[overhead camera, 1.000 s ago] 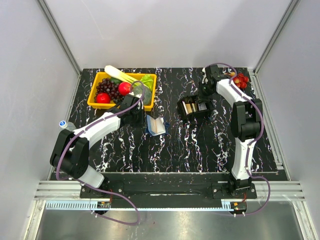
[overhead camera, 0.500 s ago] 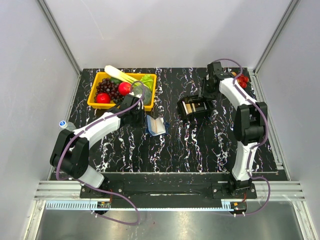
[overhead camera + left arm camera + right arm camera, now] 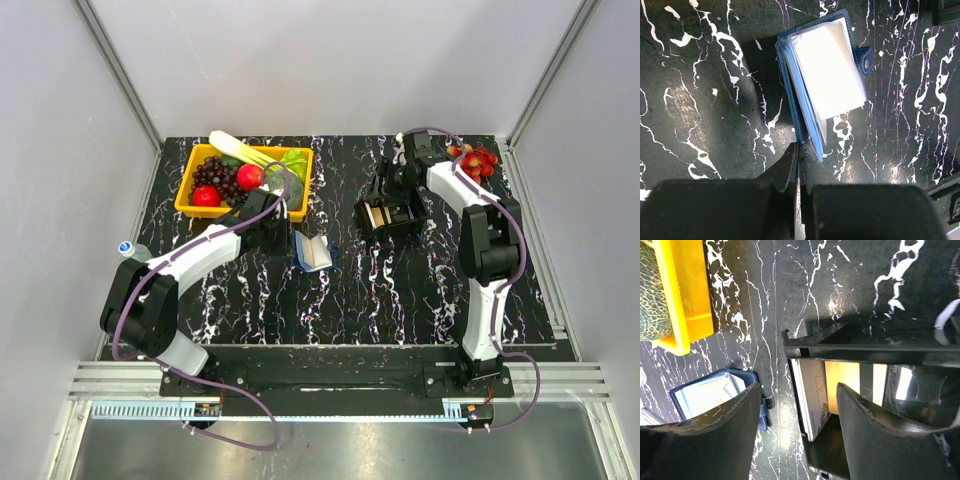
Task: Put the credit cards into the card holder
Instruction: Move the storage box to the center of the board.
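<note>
The dark-blue card holder [image 3: 313, 251] lies open mid-table, its pale inside and clear sleeves [image 3: 825, 75] facing up. My left gripper [image 3: 800, 148] is shut on the near edge of its blue cover; from above the left gripper [image 3: 290, 238] sits at the holder's left side. The credit cards [image 3: 812, 395] stand on edge inside a black open tray [image 3: 860, 347]: a whitish card leans at the left, with a tan one [image 3: 842, 382] behind it. My right gripper [image 3: 799, 387] hangs open over the tray's left end, touching nothing. From above, the right gripper [image 3: 393, 190] sits just behind the tray [image 3: 400, 228].
A yellow basket [image 3: 192, 208] of fruit and vegetables stands at the back left, its corner [image 3: 682, 290] showing in the right wrist view. Red fruit [image 3: 480, 158] lies at the back right corner. A bottle [image 3: 128, 248] stands at the mat's left edge.
The right gripper has opened wide and shifted slightly left over the tray. The left arm and the card holder have not moved.
</note>
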Robot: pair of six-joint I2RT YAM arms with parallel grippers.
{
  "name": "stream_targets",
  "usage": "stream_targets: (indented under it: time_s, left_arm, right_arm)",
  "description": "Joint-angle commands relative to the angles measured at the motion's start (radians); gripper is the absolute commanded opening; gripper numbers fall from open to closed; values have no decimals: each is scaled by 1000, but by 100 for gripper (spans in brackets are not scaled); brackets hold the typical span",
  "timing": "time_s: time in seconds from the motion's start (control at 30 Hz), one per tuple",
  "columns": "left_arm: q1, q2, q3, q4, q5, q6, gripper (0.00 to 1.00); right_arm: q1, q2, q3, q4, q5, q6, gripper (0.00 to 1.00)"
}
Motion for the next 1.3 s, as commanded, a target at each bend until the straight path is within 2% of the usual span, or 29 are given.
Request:
stream_targets:
  time_s: [0.0,0.1,0.5,0.77,0.9,0.93,0.97,1.07,1.27]
  left_arm:
    - [7,2,14,41,44,4,0]
    - [6,6,14,38,47,6,0]
    - [7,-8,3,37,48,3,0]
    - [6,-16,-16,41,50,-2,0]
    - [6,-16,-19,41,48,0,0]
    - [7,-16,-19,41,50,-2,0]
    - [6,-16,-19,41,51,-2,0]
    - [6,-10,-17,41,54,-2,0]
    - [6,-8,-23,41,59,1,0]
  right_arm:
    - [28,33,18,35,-34,2,68]
    - [47,29,0,17,-11,-21,68]
    - [65,-185,-330,95,-1,-41,70]
    - [64,-318,-474,89,-6,-106,71]
    - [65,-352,-499,67,14,-144,60]
    - [65,-355,-497,55,18,-156,49]
    - [65,-361,-496,52,23,-170,44]
    - [68,-390,-511,32,-3,-228,36]
    - [68,-446,-546,-55,-17,-359,30]
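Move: The black storage box lies just under the right hand, which hangs over its far left part: the box's middle is about 6 cm back, 3 cm to the right and 6 cm lower. The open card holder stands some 14 cm back and 13 cm left of this hand; the red fruit is about 5 cm farther out and 20 cm right. From the left hand, the box is roughly 9 cm ahead and 24 cm right. The storage box is dragged back towards the robot by the right hand, which sinks about 4.5 cm onto the box's left part with spread fingers while starting back, then keeps pulling, some 13 cm in all, easing up about 2 cm and slightly right. Near the end the wrist turns about 15 degrees counter-clockwise and the fingers close halfway around a wall by the box's corner. ##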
